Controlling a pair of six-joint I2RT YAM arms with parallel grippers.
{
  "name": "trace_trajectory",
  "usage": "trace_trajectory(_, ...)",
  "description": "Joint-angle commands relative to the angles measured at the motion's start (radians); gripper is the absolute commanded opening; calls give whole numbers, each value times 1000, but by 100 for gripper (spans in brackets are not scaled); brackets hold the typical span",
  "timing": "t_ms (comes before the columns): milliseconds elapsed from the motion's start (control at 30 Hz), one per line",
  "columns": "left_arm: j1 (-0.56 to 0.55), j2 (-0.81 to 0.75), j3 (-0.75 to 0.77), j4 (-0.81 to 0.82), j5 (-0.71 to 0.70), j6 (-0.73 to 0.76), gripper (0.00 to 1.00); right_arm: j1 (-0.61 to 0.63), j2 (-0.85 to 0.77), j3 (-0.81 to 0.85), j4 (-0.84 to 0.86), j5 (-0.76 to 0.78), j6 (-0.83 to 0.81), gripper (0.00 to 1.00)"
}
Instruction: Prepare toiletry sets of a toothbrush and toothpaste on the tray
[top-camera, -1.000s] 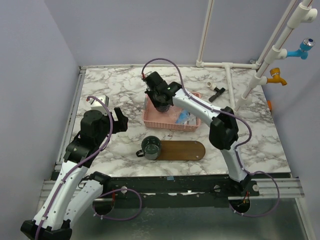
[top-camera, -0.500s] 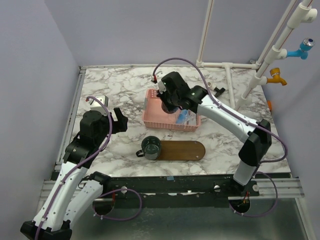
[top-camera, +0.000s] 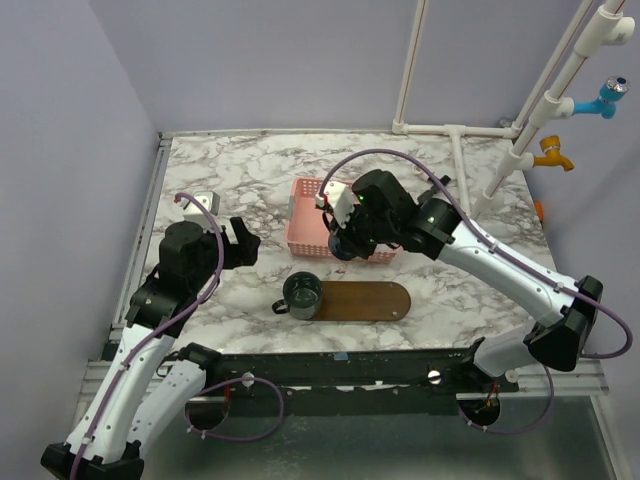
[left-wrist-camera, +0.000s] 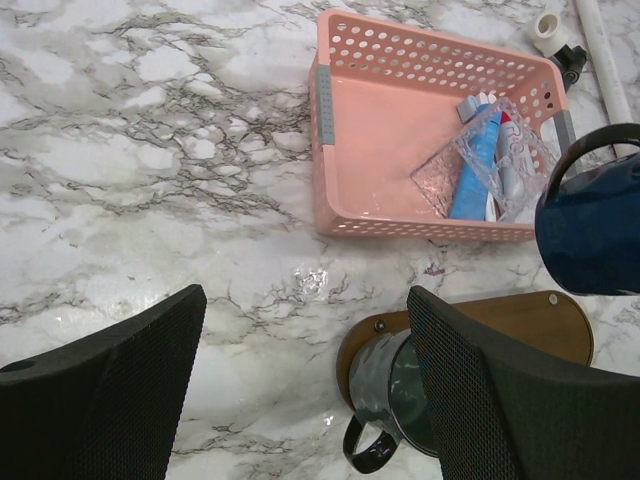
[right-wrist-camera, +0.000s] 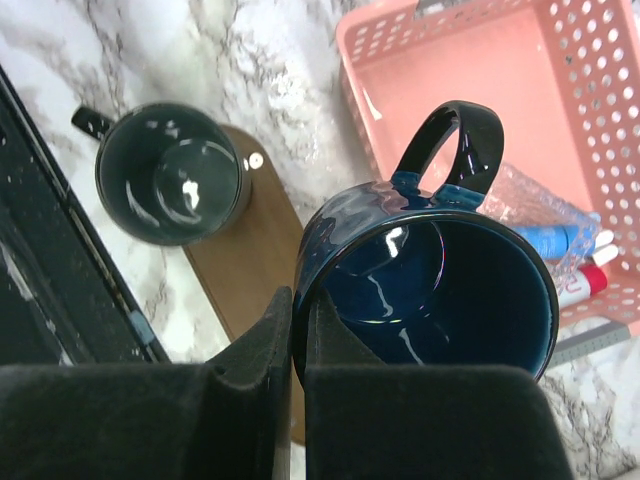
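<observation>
My right gripper (right-wrist-camera: 298, 300) is shut on the rim of a dark blue mug (right-wrist-camera: 440, 290). It holds the mug in the air over the near edge of the pink basket (top-camera: 310, 215), just beyond the tray (top-camera: 370, 300). The tray is a dark brown board with a grey-green mug (top-camera: 301, 292) on its left end. A white toothpaste (left-wrist-camera: 512, 150) with red lettering lies in the basket's right end under clear wrap, beside a blue tube (left-wrist-camera: 475, 160). I cannot make out the toothbrush. My left gripper (left-wrist-camera: 305, 310) hangs open and empty over the marble, left of the tray.
White pipes (top-camera: 455, 140) run along the back right, with coloured taps (top-camera: 555, 152) on them. A small black part (top-camera: 436, 182) lies near the pipes. A small white camera mount sits on my left arm's wrist.
My right arm has swung from the basket's far left corner to its near edge, carrying the blue mug toward the tray. The left arm has not moved.
</observation>
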Motion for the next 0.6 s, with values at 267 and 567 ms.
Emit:
trace_trajectory(267,-7,-18,-17,7,30,-2,82,67,-103,-110,-90,101,121,1)
trace_trajectory(567,-7,-24,-17,3,30,-1,82,159,-141,-206,-108,313,445,1)
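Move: I hold the dark blue mug by its rim with my right hand. The bare right part of the wooden tray lies about 5 cm back, 6 cm to the right and some 19 cm below. The grey-green mug already on the tray is about 9 cm left and 3 cm back, and the pink basket's middle is straight ahead, about 15 cm farther out. From my open left hand, that bare part is roughly 25 cm right and 1 cm back. Still pinching the mug's rim, I draw my right hand back and to the right, away from the basket. Then I sink more steeply towards the bare part of the tray, some 9 cm of travel in all: about 5.5 back, as much down, less to the right. The wrist tips further down and turns about 10 degrees clockwise as I go. ##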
